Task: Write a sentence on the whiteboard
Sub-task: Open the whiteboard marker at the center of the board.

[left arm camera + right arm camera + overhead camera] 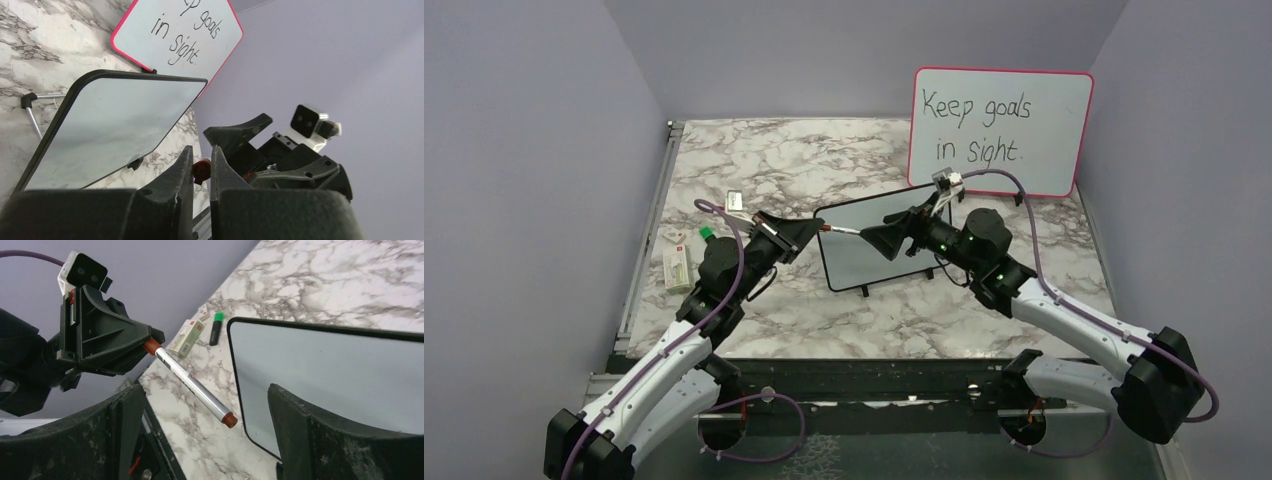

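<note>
The whiteboard (856,262), black-framed, stands tilted mid-table, and its white face (325,375) is blank; no sentence shows on it. A silver marker (839,230) with reddish-brown ends is held level in the air in front of the board. My left gripper (799,232) is shut on its left end, seen as a red tip (202,170) between the jaws. The marker's free end (229,419) points into my right gripper (206,392). That gripper stands wide open around the end without touching it.
A larger pink-framed board (999,130) reading "Keep goals in sight" leans at the back right. At the left table edge lie a green-capped pen (707,233), a white box (676,268) and small packets (734,201). Purple walls enclose the table.
</note>
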{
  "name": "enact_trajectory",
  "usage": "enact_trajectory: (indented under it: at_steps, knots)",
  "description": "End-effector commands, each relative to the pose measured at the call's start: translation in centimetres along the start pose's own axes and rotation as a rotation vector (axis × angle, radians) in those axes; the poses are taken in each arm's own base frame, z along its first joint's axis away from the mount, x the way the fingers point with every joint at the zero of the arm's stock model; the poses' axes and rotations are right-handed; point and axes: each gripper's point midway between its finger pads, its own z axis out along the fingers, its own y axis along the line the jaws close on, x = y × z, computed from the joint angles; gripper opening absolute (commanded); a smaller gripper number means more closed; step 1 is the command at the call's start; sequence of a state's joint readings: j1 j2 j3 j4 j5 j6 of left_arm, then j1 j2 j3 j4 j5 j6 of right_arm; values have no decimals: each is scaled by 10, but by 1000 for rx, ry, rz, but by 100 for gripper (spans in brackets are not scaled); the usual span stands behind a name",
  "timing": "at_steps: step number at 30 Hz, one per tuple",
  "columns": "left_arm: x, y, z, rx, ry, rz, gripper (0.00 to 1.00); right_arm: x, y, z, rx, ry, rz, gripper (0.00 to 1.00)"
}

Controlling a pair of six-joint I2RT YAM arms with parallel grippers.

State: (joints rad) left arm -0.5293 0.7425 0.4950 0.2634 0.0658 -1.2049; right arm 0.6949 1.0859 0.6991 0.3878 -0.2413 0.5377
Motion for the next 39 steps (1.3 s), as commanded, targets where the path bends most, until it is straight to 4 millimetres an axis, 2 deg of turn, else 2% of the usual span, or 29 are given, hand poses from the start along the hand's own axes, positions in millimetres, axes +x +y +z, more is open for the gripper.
enact_trajectory:
  at_steps: [1, 13, 23, 39]
  knots:
    - [-8, -13, 0, 52, -38, -32, 0, -7, 26, 5, -144, -66, 98, 93]
    - [0, -30, 1, 125, 20, -74, 0, -8, 57, 14, -324, -29, 192, 69]
    - [4, -38, 3, 161, 54, -83, 0, -13, 61, 11, -331, -24, 183, 46]
    - [13, -29, 8, 143, 92, -131, 0, -24, 69, 2, -403, -56, 201, 36]
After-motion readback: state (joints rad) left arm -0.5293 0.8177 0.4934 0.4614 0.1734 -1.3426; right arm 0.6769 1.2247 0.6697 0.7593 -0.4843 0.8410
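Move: The whiteboard marker, already held by its red-brown cap end in the left fingers, has its middle about 5 cm right of the left hand and 1 cm back, sloping slightly down. The same marker middle lies some 6 cm left of the right hand and 1 cm ahead, about level. The black-framed whiteboard's centre is roughly 10 cm ahead, 13 cm right and 20 cm below the left hand, and about 12 cm ahead, 3 cm right and 20 cm below the right hand. Slide the wide-open right gripper some 3 cm left and 2 cm back along the marker towards the cap, dipping briefly and then rising about 2 cm above where it began, turning the wrist some 20 degrees while narrowing the fingers around the barrel to just over a third open. Keep the left grip on the cap, raise that hand about 3 cm and ease it 2 cm right towards the right gripper, rolling slightly. ##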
